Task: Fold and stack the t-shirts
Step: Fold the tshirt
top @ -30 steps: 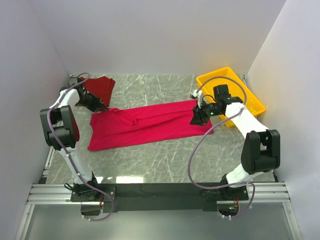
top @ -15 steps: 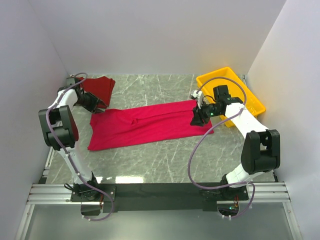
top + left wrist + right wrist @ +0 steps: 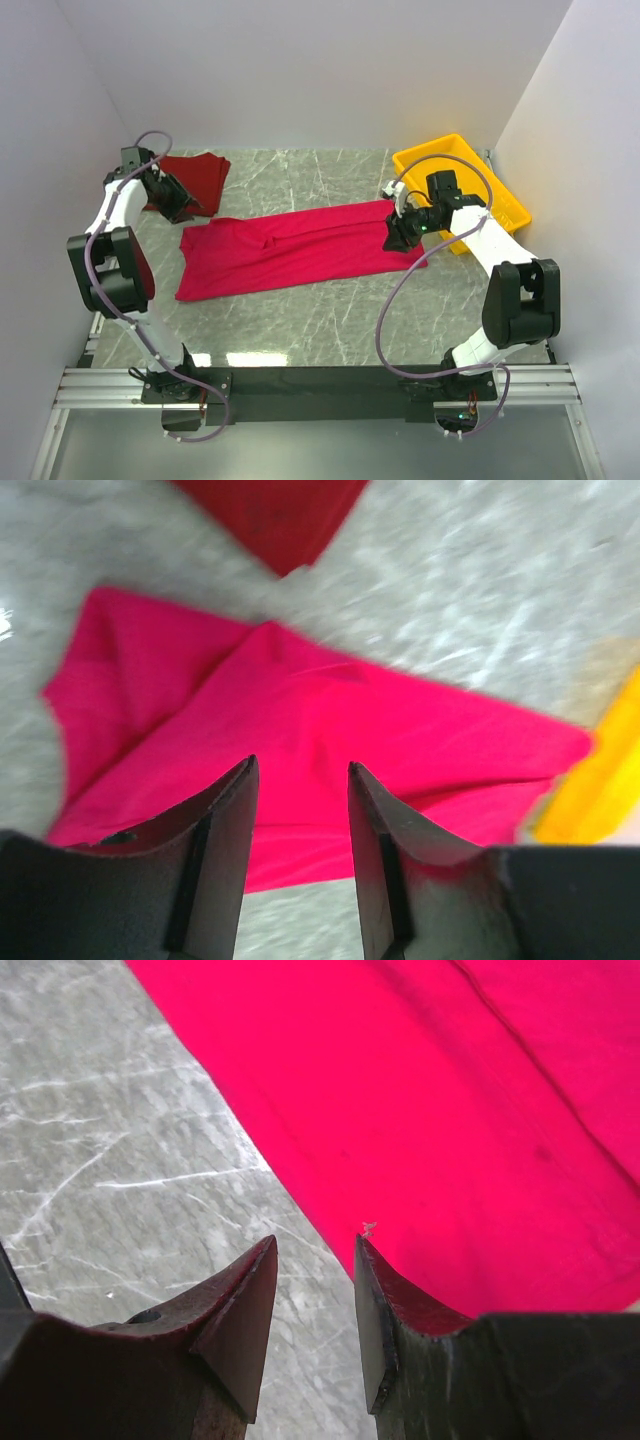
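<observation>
The bright crimson t-shirt (image 3: pixel 300 250) lies spread lengthwise across the middle of the marble table, folded into a long strip. The darker maroon t-shirt (image 3: pixel 200 175) lies folded in the far left corner. My left gripper (image 3: pixel 180 207) hangs open between the two shirts, above the table just off the crimson shirt's left end. In the left wrist view its jaws (image 3: pixel 300 765) are empty, with the crimson shirt (image 3: pixel 330 730) ahead and the maroon one (image 3: pixel 280 515) at the top. My right gripper (image 3: pixel 392 238) stands open and empty low over the crimson shirt's right edge (image 3: pixel 450 1110).
A yellow plastic tray (image 3: pixel 505 205) stands at the far right, just behind my right arm, and shows at the left wrist view's right edge (image 3: pixel 600 780). White walls close in the table on the left, back and right.
My left gripper has opened, let go of the crimson shirt's left end and drawn back up toward the far left. The right arm has not moved.
</observation>
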`<act>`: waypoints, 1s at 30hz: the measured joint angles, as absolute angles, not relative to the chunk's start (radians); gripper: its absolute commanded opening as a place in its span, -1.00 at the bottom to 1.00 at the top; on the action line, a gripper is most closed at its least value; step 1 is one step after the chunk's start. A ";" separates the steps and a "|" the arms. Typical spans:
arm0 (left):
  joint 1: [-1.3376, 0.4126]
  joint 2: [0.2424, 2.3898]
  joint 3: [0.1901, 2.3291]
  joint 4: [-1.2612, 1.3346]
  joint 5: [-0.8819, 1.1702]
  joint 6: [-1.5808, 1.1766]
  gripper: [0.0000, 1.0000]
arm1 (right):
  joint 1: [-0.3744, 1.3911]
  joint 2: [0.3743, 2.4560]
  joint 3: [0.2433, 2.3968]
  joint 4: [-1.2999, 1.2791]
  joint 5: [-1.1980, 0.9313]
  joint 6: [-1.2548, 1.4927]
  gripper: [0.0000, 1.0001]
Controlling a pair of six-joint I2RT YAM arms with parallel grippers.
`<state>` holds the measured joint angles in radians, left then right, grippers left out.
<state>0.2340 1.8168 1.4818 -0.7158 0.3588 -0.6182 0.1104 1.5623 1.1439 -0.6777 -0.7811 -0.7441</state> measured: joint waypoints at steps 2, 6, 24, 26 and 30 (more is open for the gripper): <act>0.234 1.806 1.449 -0.727 0.329 -0.578 -0.08 | 0.110 1.562 1.144 -0.676 -0.759 -0.735 -0.12; 0.234 1.746 1.359 -0.756 0.241 -0.512 -0.08 | 0.102 1.562 1.144 -0.667 -0.694 -0.693 -0.12; 0.287 1.465 0.980 -0.810 0.075 -0.545 -0.13 | 0.023 1.627 1.138 -0.577 -0.464 -0.402 -0.10; 0.287 1.487 0.980 -0.800 0.068 -0.543 -0.15 | 0.023 1.633 1.138 -0.577 -0.460 -0.393 -0.10; 0.287 1.544 0.982 -0.788 0.053 -0.536 -0.15 | 0.023 1.634 1.138 -0.575 -0.459 -0.382 -0.10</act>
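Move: The t-shirt's near left corner lies about 20 cm back from my left hand, 5 cm to its left and 10 cm down; its far left corner is 2 cm back and 3 cm left, and the dark red shirt 12 cm ahead and 5 cm left. The t-shirt's near right corner is some 11 cm right of my right hand and 1 cm back, 9 cm down; the yellow box sits 18 cm ahead and 21 cm right. I sweep my left hand back about 16 cm beside the t-shirt's left edge towards its near left corner, a bit leftward, then sink over that corner, 8 cm lower in all, tipping the fingers almost straight down. Meanwhile my right hand slides some 7 cm right, a little forward and down, turning nearly 30 degrees clockwise towards the near right corner. Both grippers stay about half open. ##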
